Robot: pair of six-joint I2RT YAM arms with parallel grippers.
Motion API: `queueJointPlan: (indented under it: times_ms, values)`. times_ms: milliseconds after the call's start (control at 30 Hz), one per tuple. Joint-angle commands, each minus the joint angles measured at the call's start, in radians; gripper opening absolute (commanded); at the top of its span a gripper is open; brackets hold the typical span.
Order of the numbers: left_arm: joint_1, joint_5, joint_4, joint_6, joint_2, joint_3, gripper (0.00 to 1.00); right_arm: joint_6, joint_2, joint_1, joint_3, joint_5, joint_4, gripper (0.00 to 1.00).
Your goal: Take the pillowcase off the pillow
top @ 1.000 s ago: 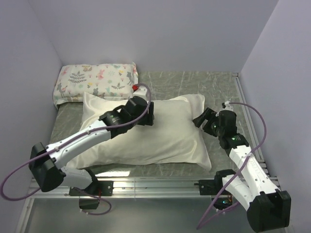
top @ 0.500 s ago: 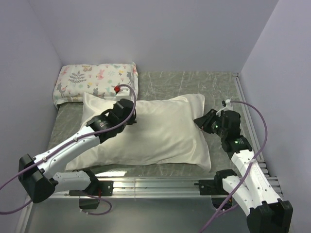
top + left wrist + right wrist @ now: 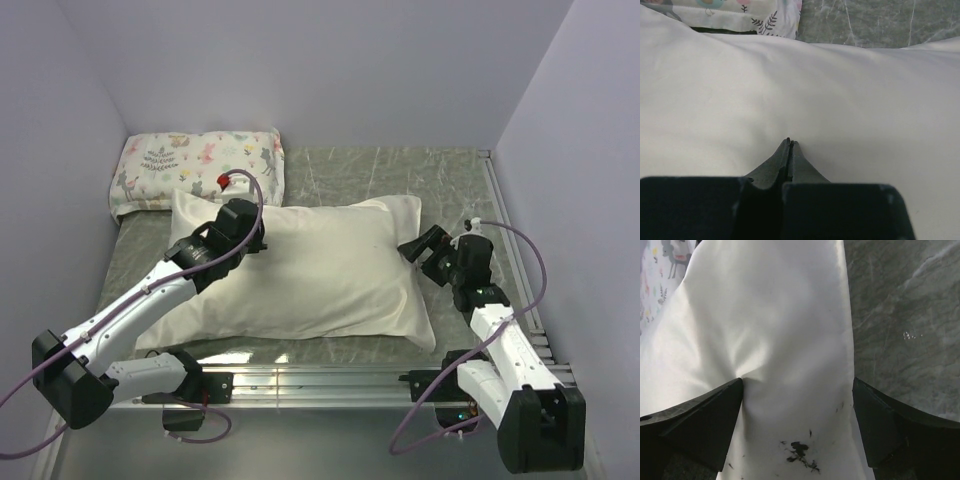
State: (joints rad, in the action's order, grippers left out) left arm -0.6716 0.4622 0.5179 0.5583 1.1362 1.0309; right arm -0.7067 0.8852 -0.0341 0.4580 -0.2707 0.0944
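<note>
The cream pillowcase (image 3: 320, 270) lies filled out and flat in the middle of the table; the pillow is hidden inside it. My left gripper (image 3: 243, 228) hovers over the case's upper left part. In the left wrist view its fingertips (image 3: 790, 143) are shut together just at the smooth fabric (image 3: 850, 100), with nothing visibly pinched. My right gripper (image 3: 420, 248) is at the case's right edge. It stands wide open (image 3: 797, 390) astride that edge: the left finger (image 3: 705, 415) dents the fabric, the right finger (image 3: 900, 425) is over the bare table. A dark smudge (image 3: 800, 452) marks the case there.
A smaller floral animal-print pillow (image 3: 200, 165) lies at the back left, touching the case's far corner. The grey marbled table (image 3: 440, 180) shows to the right and behind. Lavender walls close in the left, back and right. A metal rail (image 3: 320, 378) runs along the front.
My left gripper has shut and slid from the middle of the case towards its upper left. My right gripper closed briefly at the case's right edge and now stands open again.
</note>
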Motion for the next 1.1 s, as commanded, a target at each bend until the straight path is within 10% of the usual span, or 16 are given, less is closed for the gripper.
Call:
queueJointPlan:
  times_ms: [0,167,400,600,867,1067]
  values:
    - [0.003,-0.036,-0.016,-0.024,-0.021,-0.011,0.01,-0.042,-0.015,0.014,-0.065,-0.082,-0.139,0.94]
    - [0.004,-0.062,-0.024,-0.026,-0.024,-0.006,0.01,-0.030,-0.110,0.013,-0.041,-0.076,-0.079,0.68]
    - [0.000,-0.177,-0.070,-0.037,-0.041,0.011,0.07,-0.011,-0.207,0.013,0.070,-0.123,0.045,0.00]
    - [-0.092,-0.198,-0.094,-0.021,-0.009,0.067,0.23,-0.008,-0.247,0.005,0.102,-0.159,0.077,0.00]
    - [-0.308,-0.223,-0.286,0.023,0.137,0.136,0.76,-0.017,-0.213,-0.169,0.180,-0.122,0.084,0.00]
    - [-0.388,-0.226,-0.455,0.101,0.253,0.155,0.86,-0.059,-0.149,-0.335,0.220,-0.032,0.042,0.00]
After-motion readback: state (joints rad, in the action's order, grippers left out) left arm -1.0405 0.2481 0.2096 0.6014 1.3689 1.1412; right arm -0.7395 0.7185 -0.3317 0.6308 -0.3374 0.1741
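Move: The pillowcase's right end lies practically in the right hand's open fingers, a centimetre left and 1 cm below. Its far corner is some 14 cm ahead and straight in line; its near corner is about 18 cm back, 4 cm right. From the left hand, shut and low over the cream pillow's middle, that end lies roughly 30 cm right, level, about 8 cm lower; the patterned pillow is around 18 cm ahead and 16 cm left. Upward goes the right hand by about 11 cm, its fingers shutting on a fold of the pillowcase's right end as it rises, then drawing it left and a little back while turning counter-clockwise. The left hand, nearly still at first, opens wide and swings some 20 cm right and slightly back over the cream pillow towards that held end, turning clockwise. ##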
